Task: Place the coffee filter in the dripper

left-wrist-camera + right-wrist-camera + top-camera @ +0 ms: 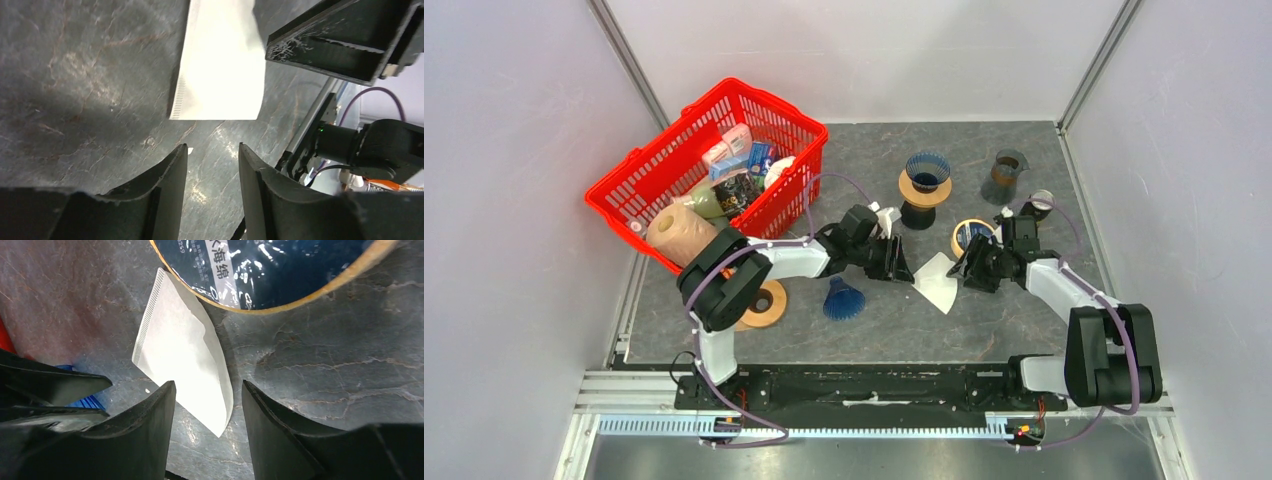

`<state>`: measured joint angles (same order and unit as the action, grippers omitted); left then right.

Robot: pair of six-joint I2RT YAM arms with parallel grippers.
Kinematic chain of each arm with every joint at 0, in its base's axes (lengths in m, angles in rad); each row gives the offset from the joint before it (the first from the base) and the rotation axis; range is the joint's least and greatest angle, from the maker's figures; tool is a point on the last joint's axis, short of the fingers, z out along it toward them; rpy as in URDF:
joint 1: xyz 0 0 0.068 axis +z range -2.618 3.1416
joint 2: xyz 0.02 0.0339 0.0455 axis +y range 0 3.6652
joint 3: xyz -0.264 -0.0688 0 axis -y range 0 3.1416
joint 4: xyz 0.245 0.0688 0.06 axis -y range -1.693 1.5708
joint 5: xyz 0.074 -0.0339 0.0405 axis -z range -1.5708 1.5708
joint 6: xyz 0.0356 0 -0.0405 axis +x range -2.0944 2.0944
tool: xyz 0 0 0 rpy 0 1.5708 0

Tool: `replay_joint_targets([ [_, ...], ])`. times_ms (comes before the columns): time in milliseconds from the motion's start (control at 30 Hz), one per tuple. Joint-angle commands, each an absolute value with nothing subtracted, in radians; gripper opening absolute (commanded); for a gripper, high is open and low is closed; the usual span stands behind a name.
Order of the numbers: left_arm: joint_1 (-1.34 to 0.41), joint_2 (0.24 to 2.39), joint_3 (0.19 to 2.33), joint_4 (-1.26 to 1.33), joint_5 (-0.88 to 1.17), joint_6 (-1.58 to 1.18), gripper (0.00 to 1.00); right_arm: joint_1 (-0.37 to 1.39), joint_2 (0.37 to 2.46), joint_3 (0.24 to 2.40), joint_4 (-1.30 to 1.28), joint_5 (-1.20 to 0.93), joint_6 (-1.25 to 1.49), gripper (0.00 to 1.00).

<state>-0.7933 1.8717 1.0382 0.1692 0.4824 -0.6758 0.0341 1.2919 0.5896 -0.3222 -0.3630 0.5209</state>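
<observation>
The white paper coffee filter [937, 282] lies flat on the dark table between my two grippers. My left gripper [902, 268] stands open just left of it; in its wrist view the filter [220, 65] lies beyond the fingertips, with only bare table inside the left gripper [213, 147]. My right gripper [969, 272] is open on the other side. The filter's pointed end [185, 355] reaches in between the fingers of the right gripper [208, 385] without touching them. A blue ribbed dripper [927, 170] sits on a wooden ring atop a black stand, behind the filter.
A blue cone [843, 298] lies on its side near the left arm, beside a wooden ring [764, 303]. A wood-rimmed ring with blue contents [972, 236] sits by the right gripper. A dark glass cup [1007, 175] stands at the back right. A red basket [639, 190] of goods fills the back left.
</observation>
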Motion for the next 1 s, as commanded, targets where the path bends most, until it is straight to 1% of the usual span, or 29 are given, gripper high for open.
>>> replay_joint_targets([
  [0, -0.818, 1.903, 1.100, 0.094, 0.465, -0.643, 0.46, 0.065, 1.328, 0.607, -0.257, -0.342, 0.520, 0.59],
  [133, -0.837, 1.949, 1.110, 0.094, 0.456, -0.647, 0.35, 0.081, 1.358, 0.612, -0.222, -0.382, 0.537, 0.58],
  [333, -0.850, 2.019, 1.132, 0.097, 0.427, -0.658, 0.26, 0.095, 1.328, 0.614, -0.216, -0.414, 0.556, 0.57],
  [467, -0.851, 2.032, 1.143, 0.097, 0.407, -0.668, 0.24, 0.095, 1.315, 0.614, -0.209, -0.453, 0.562, 0.57],
  [700, -0.853, 2.048, 1.150, 0.089, 0.390, -0.667, 0.23, 0.103, 1.365, 0.607, -0.148, -0.544, 0.575, 0.56],
  [967, -0.853, 2.083, 1.185, 0.060, 0.383, -0.656, 0.20, 0.116, 1.430, 0.604, -0.103, -0.541, 0.567, 0.55],
])
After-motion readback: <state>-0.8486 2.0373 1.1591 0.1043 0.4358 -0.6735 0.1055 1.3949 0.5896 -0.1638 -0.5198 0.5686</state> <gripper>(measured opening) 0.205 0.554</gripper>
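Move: The coffee filter lies on the table between my hands, its middle about 6 cm to the right of my left hand, 1 cm back and 5 cm below. From my right hand the filter is some 5 cm left, 1 cm back and 2 cm down. The round tape is about 8 cm ahead and 3 cm right of my right hand. The dripper on its stand is roughly 16 cm ahead of my left hand and 2 cm right, higher up; the spare blue dripper is 13 cm left and 5 cm back. I drop my left hand about 4 cm to the filter's near left edge while its half-open fingers close to a narrow gap, then ease it slightly right to pinch that edge. Meanwhile my right hand, fingers still open, slides about 5 cm left over the filter and rolls its left side up some 10 degrees, bringing one fingertip against the open mouth. ##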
